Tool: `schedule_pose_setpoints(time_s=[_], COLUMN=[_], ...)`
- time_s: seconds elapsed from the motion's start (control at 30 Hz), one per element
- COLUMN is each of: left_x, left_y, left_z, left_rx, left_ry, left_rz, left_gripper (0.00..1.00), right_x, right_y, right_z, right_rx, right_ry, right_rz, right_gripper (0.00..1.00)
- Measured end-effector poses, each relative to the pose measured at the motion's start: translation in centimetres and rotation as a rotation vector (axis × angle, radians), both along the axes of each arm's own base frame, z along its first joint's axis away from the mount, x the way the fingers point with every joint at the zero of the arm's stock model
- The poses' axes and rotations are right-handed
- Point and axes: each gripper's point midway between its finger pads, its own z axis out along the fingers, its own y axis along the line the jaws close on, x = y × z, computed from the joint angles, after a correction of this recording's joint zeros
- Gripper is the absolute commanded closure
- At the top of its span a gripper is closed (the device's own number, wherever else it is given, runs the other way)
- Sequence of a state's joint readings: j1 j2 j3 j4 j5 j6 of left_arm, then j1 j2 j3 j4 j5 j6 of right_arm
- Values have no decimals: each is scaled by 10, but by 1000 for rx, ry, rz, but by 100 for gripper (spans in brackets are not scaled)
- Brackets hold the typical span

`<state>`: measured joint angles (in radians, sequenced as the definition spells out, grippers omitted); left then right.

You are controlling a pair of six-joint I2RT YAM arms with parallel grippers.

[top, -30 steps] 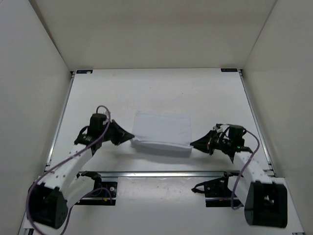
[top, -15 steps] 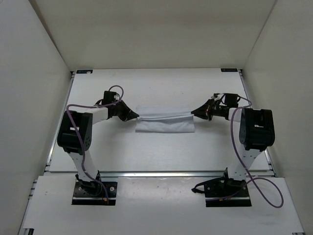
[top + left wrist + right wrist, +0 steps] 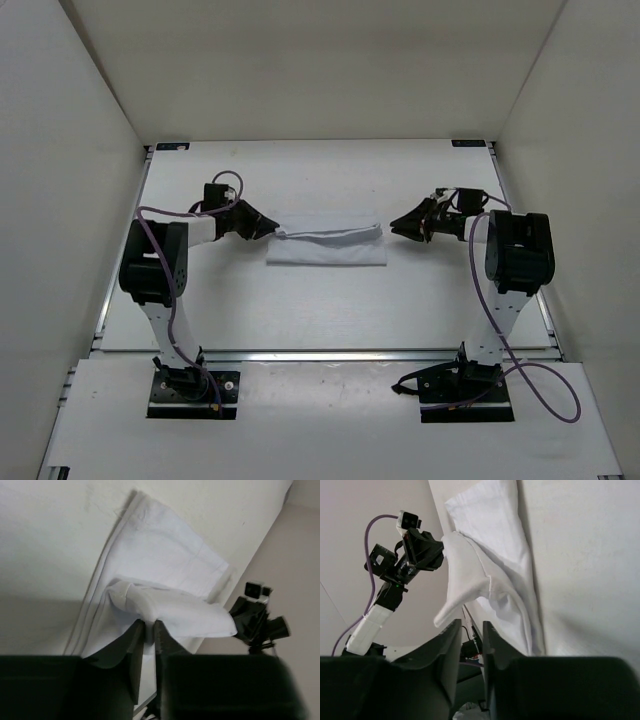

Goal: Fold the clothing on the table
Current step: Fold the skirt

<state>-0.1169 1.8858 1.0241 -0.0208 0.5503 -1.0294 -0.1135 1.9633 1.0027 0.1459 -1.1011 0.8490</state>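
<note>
The clothing (image 3: 328, 250) lies on the table (image 3: 330, 180) as a narrow folded strip of pale fabric, with its top layer raised along the far edge. My left gripper (image 3: 274, 233) is at its left end. In the left wrist view the jaws (image 3: 148, 624) stand slightly apart, and a bunched fold of the clothing (image 3: 165, 555) still sits at their tips. My right gripper (image 3: 392, 222) is at the right end. Its jaws (image 3: 471, 624) are open, and a loose corner of the clothing (image 3: 495, 520) hangs just beyond them, untouched.
Thin metal rails (image 3: 120, 260) edge the table on the left and right, and white walls close in three sides. Both arm bases (image 3: 190, 385) sit on the near ledge. Each wrist view shows the other arm across the cloth, such as the left arm (image 3: 415, 545).
Both grippers carried the clothing's near edge away from the bases and over its far part, halving its depth. The right jaws, shut on the fabric before, have now parted, while the left still pinch it.
</note>
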Motion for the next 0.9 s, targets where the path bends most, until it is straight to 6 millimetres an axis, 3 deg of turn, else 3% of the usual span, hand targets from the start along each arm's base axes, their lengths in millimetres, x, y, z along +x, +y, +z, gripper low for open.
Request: schedule_pose_setpoints(time_s=[0.03,0.13,0.3,0.43,0.6,0.77,0.9], left_x=[4,24,65,72,59,53,47], left_y=[3,7,3,2,9,22,21], left_z=[-1,-1,13,26,34,33,17], left_rx=[-7,-62,-269,-378,-360,-161,72], left_ry=[-1,6,-34,-48,-60,-84,-93], left_rz=[15,73,181,207,183,112,19], left_gripper=[66,52,48,49,47,47,50], right_x=[3,17,51,65,47,17,8], right_y=[0,-4,-15,-21,-14,3,24], right_z=[-1,6,28,30,-8,-45,-47], right_rx=[7,34,26,-70,-245,-411,-498], right_ry=[-2,-39,-133,-190,-114,-21,-19], right_rz=[-2,-24,-41,-35,15,109,185], right_gripper=[74,76,70,61,57,51,50])
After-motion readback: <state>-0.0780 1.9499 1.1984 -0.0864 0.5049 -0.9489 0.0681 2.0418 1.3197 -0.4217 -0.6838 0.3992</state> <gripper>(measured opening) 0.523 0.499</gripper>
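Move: The skirt's upper flap still sits at the left fingertips by its left corner; the lower layer's far left corner lies straight ahead, about 5 cm on and 4 cm down, the near left corner some 8 cm back, 2 cm left and 4 cm below. From the right hand the flap's loose right corner is roughly 2 cm left, 1 cm back and 1 cm down; the lower layer's far right corner is 4 cm ahead, 3 cm left and 7 cm below. The skirt's flap is let go at its left corner as the left fingers open to about half; that hand swings some 7 cm forward, fingers tipping up, then eases back and levels out slightly above its start. The right hand, also opening, rises forward beyond the loose corner, then comes back, down and left over the skirt's right edge, fingers tipping down about 30 degrees. ##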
